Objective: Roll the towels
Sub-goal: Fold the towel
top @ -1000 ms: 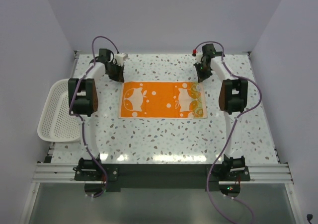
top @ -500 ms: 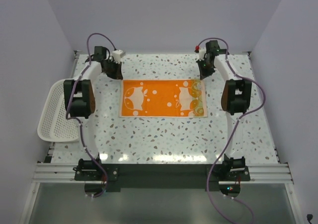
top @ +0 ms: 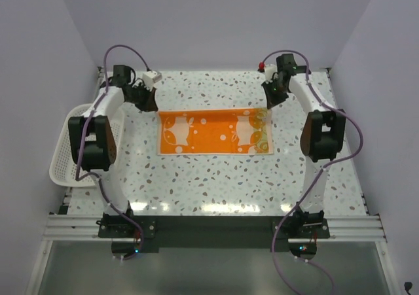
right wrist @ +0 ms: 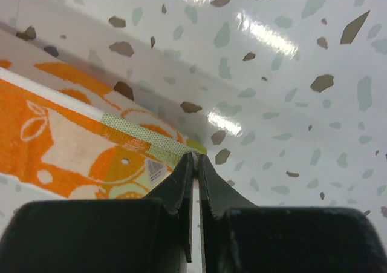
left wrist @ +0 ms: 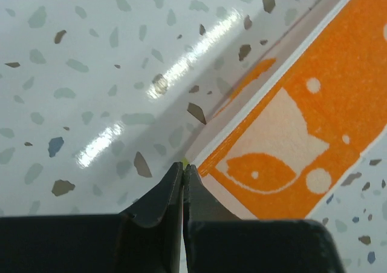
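Observation:
The towel (top: pixel 213 133) is an orange and cream cloth with white circles, spread across the middle of the table. Its far edge is lifted off the table. My left gripper (top: pixel 149 104) is shut on the far left corner. In the left wrist view the gripper's tips (left wrist: pixel 182 165) pinch that corner, and the towel (left wrist: pixel 290 134) stretches away to the right, its back layer hanging behind the held edge. My right gripper (top: pixel 270 104) is shut on the far right corner. The right wrist view shows this gripper (right wrist: pixel 195 156) closed on the green-edged hem of the towel (right wrist: pixel 72 140).
A white mesh basket (top: pixel 73 148) hangs at the table's left edge beside the left arm's elbow. The speckled tabletop (top: pixel 216 184) runs out to side walls and a back wall just behind both grippers.
The left gripper has closed on its corner. Both wrists have moved up, raising the towel's far edge. Both elbows have swung out to the sides.

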`<state>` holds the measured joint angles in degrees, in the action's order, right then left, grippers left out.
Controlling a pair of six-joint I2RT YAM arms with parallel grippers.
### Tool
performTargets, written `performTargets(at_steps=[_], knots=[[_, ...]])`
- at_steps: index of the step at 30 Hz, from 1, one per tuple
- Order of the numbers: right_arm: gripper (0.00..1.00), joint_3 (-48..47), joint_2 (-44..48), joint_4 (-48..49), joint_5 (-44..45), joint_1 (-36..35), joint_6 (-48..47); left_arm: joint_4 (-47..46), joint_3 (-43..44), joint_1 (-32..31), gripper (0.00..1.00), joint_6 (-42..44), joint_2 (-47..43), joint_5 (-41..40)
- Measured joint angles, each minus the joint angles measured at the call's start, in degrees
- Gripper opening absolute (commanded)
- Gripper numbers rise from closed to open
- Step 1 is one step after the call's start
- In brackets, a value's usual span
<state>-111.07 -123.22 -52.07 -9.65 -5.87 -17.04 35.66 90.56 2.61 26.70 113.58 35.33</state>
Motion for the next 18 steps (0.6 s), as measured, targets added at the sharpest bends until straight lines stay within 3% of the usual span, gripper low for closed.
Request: performTargets(at_steps=[8,18], knots=[[0.00,13.2,8.7,-1.0,-2.0,0.0,-3.6,5.3,-13.7,0.0,0.00,10.4,-10.3,0.2],[0.00,24.4,10.1,-0.6,-3.7,-0.1,-4.4,4.0,-21.3,-0.2,0.00,11.3,-8.0,-1.4]])
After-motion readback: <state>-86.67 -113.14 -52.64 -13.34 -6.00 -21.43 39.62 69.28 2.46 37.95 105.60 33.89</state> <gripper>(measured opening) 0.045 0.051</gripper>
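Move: The towel's far edge is already pinched and lifted at both ends. Its near edge, flat on the table, is the target: the near-left corner lies about 18 cm back, 2 cm to the left and 8 cm below the left hand; the near-right corner lies some 18 cm back, 4 cm to the right and 8 cm below the right hand. The white basket stands roughly 14 cm back and 35 cm left of the left hand, about 4 cm lower. The towel's lifted edge is drawn back over the part lying flat, towards its near edge, by both hands together. They travel about 11 cm, nearly level at first, then sink 5 or 6 cm as they slow down. Fingers stay shut on the two corners, and both hands tip their fingers farther down, by some 10 to 15 degrees. ##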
